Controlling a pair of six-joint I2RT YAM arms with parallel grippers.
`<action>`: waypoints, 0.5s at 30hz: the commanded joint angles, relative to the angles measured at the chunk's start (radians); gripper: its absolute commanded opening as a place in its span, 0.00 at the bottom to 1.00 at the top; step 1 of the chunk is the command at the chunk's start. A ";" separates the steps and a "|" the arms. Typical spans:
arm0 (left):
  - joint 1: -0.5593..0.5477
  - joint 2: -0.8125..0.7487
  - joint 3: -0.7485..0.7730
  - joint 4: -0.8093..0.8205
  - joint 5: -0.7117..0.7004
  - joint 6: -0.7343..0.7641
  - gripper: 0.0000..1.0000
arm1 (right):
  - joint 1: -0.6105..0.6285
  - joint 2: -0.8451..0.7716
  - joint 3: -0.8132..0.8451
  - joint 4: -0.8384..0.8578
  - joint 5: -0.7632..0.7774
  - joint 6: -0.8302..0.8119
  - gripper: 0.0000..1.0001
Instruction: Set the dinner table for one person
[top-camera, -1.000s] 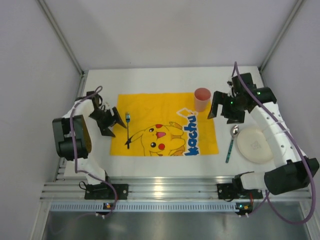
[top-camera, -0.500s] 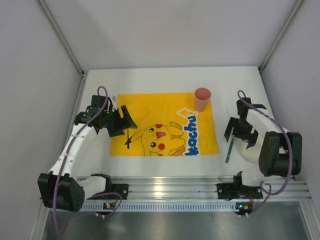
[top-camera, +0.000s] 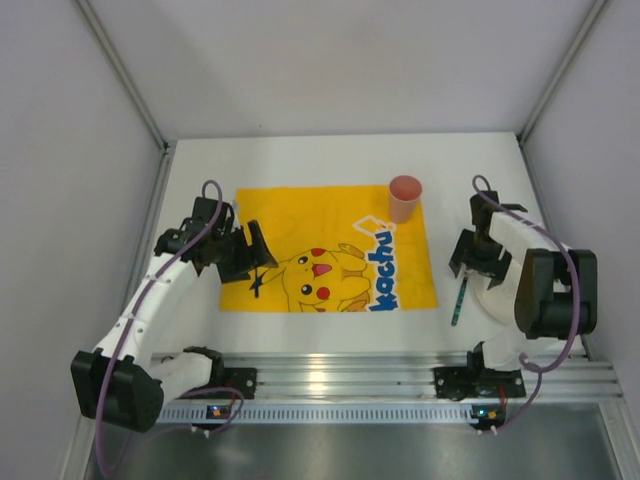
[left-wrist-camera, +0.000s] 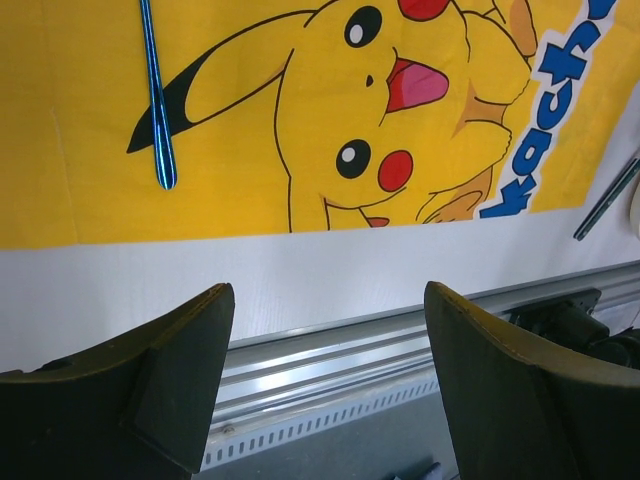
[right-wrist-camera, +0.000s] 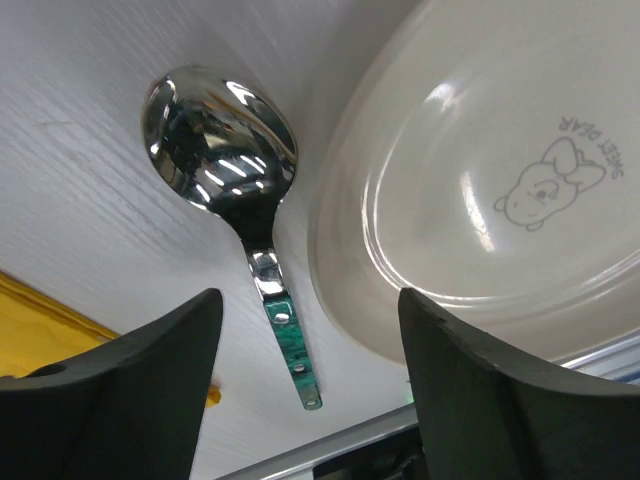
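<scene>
The white dinner table (top-camera: 300, 160) carries a yellow Pikachu mat (top-camera: 330, 262). A blue-handled fork (left-wrist-camera: 155, 100) lies on the mat's left part. My left gripper (top-camera: 252, 256) hovers over it, open and empty (left-wrist-camera: 330, 290). A pink cup (top-camera: 405, 197) stands at the mat's far right corner. A spoon with a green handle (right-wrist-camera: 222, 140) lies on the bare table right of the mat (top-camera: 459, 300), beside a cream plate (right-wrist-camera: 490, 200). My right gripper (top-camera: 470, 255) hangs low over the spoon and plate edge, open and empty (right-wrist-camera: 310, 295). My arm hides most of the plate (top-camera: 494, 297).
A ribbed aluminium rail (top-camera: 340, 375) runs along the near edge and shows in the left wrist view (left-wrist-camera: 350, 350). Grey walls and slanted posts (top-camera: 125, 85) close in the sides and back. Both arm bases sit on the rail.
My right arm swung from beside the cup down over the spoon and plate. My left gripper moved right from the mat's edge to over the fork. No object moved.
</scene>
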 joint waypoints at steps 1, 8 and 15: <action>-0.003 -0.012 0.039 -0.027 -0.011 0.015 0.82 | -0.016 0.054 0.076 0.026 0.077 0.033 0.68; -0.005 -0.010 0.054 -0.057 -0.029 0.042 0.82 | -0.072 0.126 0.089 0.066 0.086 0.007 0.35; -0.005 -0.033 0.010 -0.059 -0.034 0.039 0.82 | -0.082 0.183 0.070 0.089 0.080 -0.008 0.00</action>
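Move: The plate's middle lies about 11 cm to the right of the right hand and 2 cm back, roughly 2 cm below it. The spoon lies almost under that hand, its middle 2 cm to the left and 2 cm back, 3 cm down; the mug stands about 16 cm to the left and 17 cm ahead, at about hand height. From the left hand the plate is some 62 cm to the right, 2 cm back and 14 cm lower. Rightward, some 3.5 cm, the right hand slides from above the spoon to the plate's near-left rim, going about 2 cm forward as well and sinking 1.5 cm. On the way its fingers close from nearly wide open to almost shut, ending with the rim pinched between the tips, one finger close against the spoon. ##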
